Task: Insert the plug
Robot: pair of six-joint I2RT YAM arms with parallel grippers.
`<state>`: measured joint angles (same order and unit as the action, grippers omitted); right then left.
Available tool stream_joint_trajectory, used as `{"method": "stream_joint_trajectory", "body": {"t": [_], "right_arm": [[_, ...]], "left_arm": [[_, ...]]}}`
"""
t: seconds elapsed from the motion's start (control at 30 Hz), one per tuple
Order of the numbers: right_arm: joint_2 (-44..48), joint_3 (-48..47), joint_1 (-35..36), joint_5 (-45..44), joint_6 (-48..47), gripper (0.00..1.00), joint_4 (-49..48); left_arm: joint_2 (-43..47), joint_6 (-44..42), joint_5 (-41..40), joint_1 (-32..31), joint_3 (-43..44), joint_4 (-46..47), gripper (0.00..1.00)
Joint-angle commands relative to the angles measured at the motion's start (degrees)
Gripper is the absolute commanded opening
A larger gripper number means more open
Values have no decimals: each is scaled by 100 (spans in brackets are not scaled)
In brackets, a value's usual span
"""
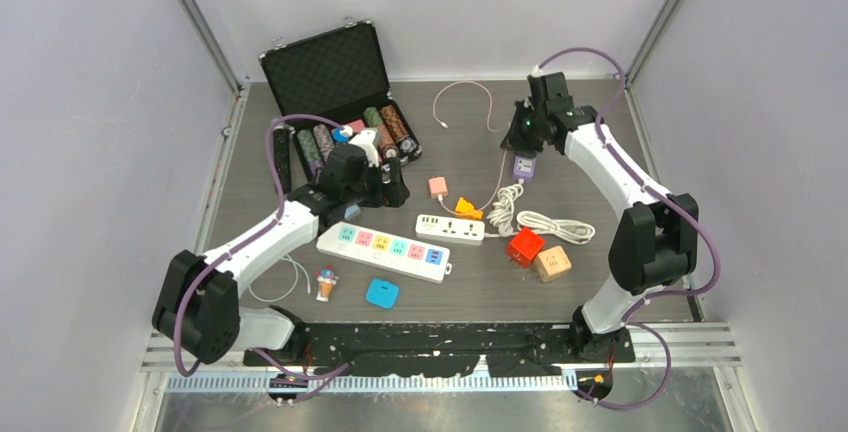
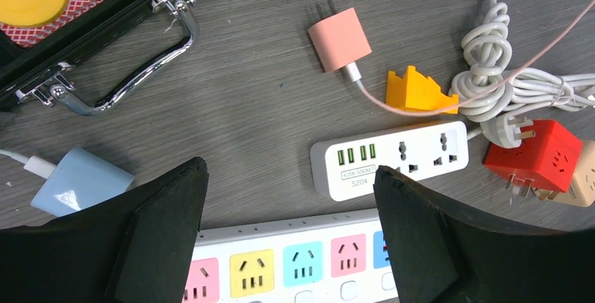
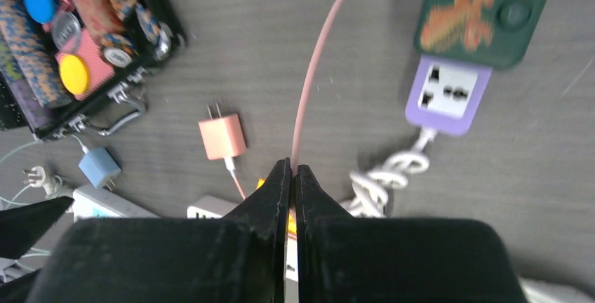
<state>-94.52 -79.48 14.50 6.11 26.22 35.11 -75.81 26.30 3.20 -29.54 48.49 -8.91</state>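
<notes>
The pink charger plug [image 1: 437, 187] lies on the table, prongs up in the left wrist view [image 2: 339, 38], with its pink cable [image 3: 312, 78] attached. The white strip with coloured sockets [image 1: 385, 250] lies in front of it. My left gripper [image 2: 291, 198] is open and empty, hovering over that strip [image 2: 302, 257]. A smaller white socket strip [image 2: 393, 157] lies just beyond. My right gripper [image 3: 292, 170] is at the back right [image 1: 518, 137], above the table, shut with the pink cable running in between its fingertips. The plug [image 3: 222, 136] lies apart from it.
An open black case [image 1: 335, 82] of poker chips stands at the back left. A purple socket [image 1: 525, 166], a coiled white cord [image 2: 495, 71], an orange piece [image 2: 417, 92], red [image 1: 524, 246] and beige [image 1: 552, 263] cube sockets lie at right. A blue charger [image 2: 81, 180] lies at left.
</notes>
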Motion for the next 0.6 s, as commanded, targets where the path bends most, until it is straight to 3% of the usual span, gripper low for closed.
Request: {"method": "stream_joint_trajectory", "body": {"t": [0.0,0.2,0.3,0.37,0.43,0.53,0.57], "right_arm": [[-307,-735,-13,-198,-662,5,-775],[-1188,-1524,-9,-298,-1095,5,-1294],[-1535,-1745,-9,-340,-1171,12,-1380],[-1652,-1813,-10,-415,-1194,22,-1441],[-1702,-1832,-13,-448,-1206,37,-1509],[-1641,-1897,0,-562,-1174,68,-1398],[-1561,-1905,0,-579,-1159,73,-1347]], "left_arm": [[151,-134,-92,27,12,12,88],[111,-161,-88,27,23,-43,88],[56,-206,-62,27,11,-48,88],[-9,-251,-46,27,2,-65,88],[-89,-301,55,32,-6,-60,88],[-268,-345,253,27,0,-66,86],[-328,-362,307,23,-4,-75,84]]}}
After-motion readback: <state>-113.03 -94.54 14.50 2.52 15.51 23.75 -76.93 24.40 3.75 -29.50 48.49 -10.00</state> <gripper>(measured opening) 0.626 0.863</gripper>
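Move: I still hold the pink cable pinched in my right hand, about 11 cm above the table. The clear table I take it to is some 11 cm ahead and 1 cm left. The green plug, in the purple strip, sits about 8 cm ahead and 7 cm right; the pink charger is about 12 cm left and 1 cm back, the yellow toy 6 cm left and 6 cm back. From my left hand that clear table lies roughly 19 cm ahead and 23 cm right. With my right hand I sweep the pinched pink cable forward about 11 cm, along the left side of the purple strip and the green plug. I arc up some 3 cm, then sink about 5 cm as the reach slows, the fingers tipping up a good 10 degrees. Near the end I open well past half and let go of the cable over the clear table. ##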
